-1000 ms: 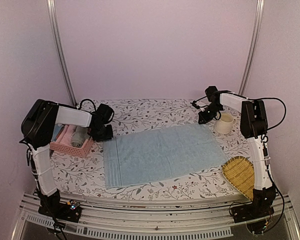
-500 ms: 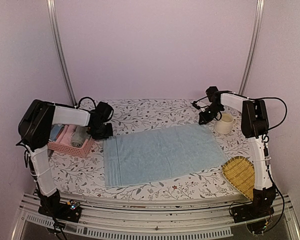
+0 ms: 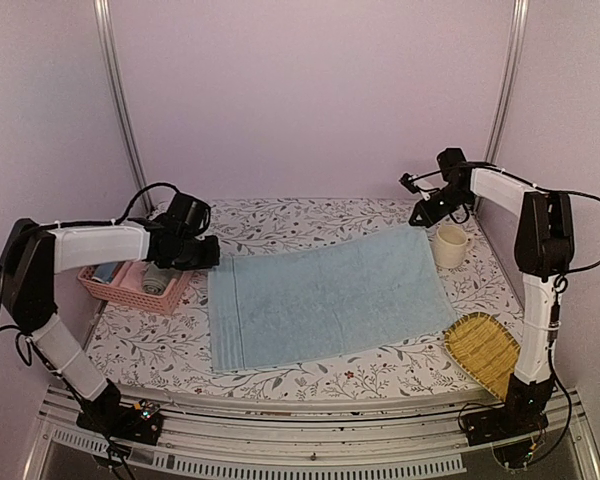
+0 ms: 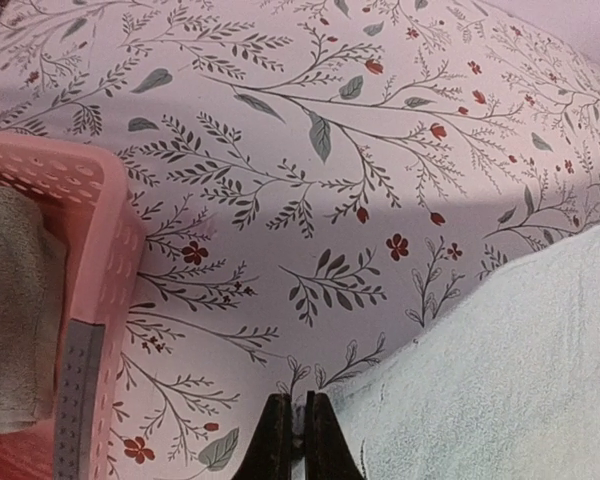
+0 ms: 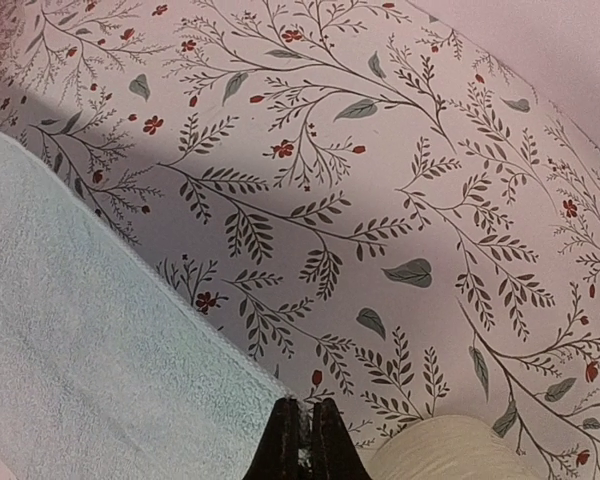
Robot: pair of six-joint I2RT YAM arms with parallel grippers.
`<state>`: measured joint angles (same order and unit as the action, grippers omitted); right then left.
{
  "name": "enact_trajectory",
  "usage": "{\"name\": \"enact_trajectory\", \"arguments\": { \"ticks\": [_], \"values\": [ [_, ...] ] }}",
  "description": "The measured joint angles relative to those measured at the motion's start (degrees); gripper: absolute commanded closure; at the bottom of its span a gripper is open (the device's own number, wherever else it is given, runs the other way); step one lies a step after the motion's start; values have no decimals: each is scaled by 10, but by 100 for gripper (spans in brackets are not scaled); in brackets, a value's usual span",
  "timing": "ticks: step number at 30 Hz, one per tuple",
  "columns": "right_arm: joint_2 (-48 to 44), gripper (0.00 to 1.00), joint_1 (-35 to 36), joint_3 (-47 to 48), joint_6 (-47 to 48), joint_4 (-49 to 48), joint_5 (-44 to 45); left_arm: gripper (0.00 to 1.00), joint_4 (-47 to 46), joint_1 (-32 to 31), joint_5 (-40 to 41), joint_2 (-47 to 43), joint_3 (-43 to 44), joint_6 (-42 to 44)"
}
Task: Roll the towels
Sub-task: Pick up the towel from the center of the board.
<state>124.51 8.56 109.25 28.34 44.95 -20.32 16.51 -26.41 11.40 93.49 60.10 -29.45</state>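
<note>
A light blue towel (image 3: 325, 300) lies spread on the flowered tablecloth, its far edge lifted. My left gripper (image 3: 212, 256) is at its far left corner, shut on the corner's hem; the left wrist view shows the jaws (image 4: 300, 402) pinching the edge of the blue towel (image 4: 500, 370). My right gripper (image 3: 421, 216) is at the far right corner, likewise shut on the blue towel (image 5: 80, 350), its tips (image 5: 305, 405) holding the corner a little above the cloth. A rolled sage green towel (image 3: 158, 278) lies in the pink basket (image 3: 130, 292), and its side shows in the left wrist view (image 4: 10, 310).
The pink lattice basket (image 4: 90, 250) stands just left of my left gripper. A cream mug (image 3: 450, 245) stands right beside my right gripper, its rim (image 5: 450, 450) near the jaws. A woven bamboo tray (image 3: 485, 350) lies at the front right. Metal posts rise at both back corners.
The left jaws have closed on the towel's corner. Both arms have drawn up and outward with the far corners, so the towel's far edge is now raised above the table.
</note>
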Motion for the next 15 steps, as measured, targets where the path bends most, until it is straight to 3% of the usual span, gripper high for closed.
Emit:
{"name": "enact_trajectory", "arguments": {
  "ticks": [15],
  "values": [
    [-90, 98, -2, -168, 26, -39, -15, 100, -8, -9, -60, -75, -75, 3]
  ]
}}
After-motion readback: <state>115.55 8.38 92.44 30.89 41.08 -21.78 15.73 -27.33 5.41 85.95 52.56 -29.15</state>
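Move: Both hands hold the blue towel's raised far corners; its near edge still lies flat. The towel's near left corner is some 28 cm back, 2 cm right and 10 cm below the left hand; the basket is about 20 cm left and 4 cm back. The towel's near right corner is roughly 25 cm back, 7 cm right and 11 cm below the right hand; the mug is about 9 cm right and 3 cm back. Keeping their pinches, both hands draw the towel's far corners back, left about 4 cm, right about 5 cm while sinking slightly. ##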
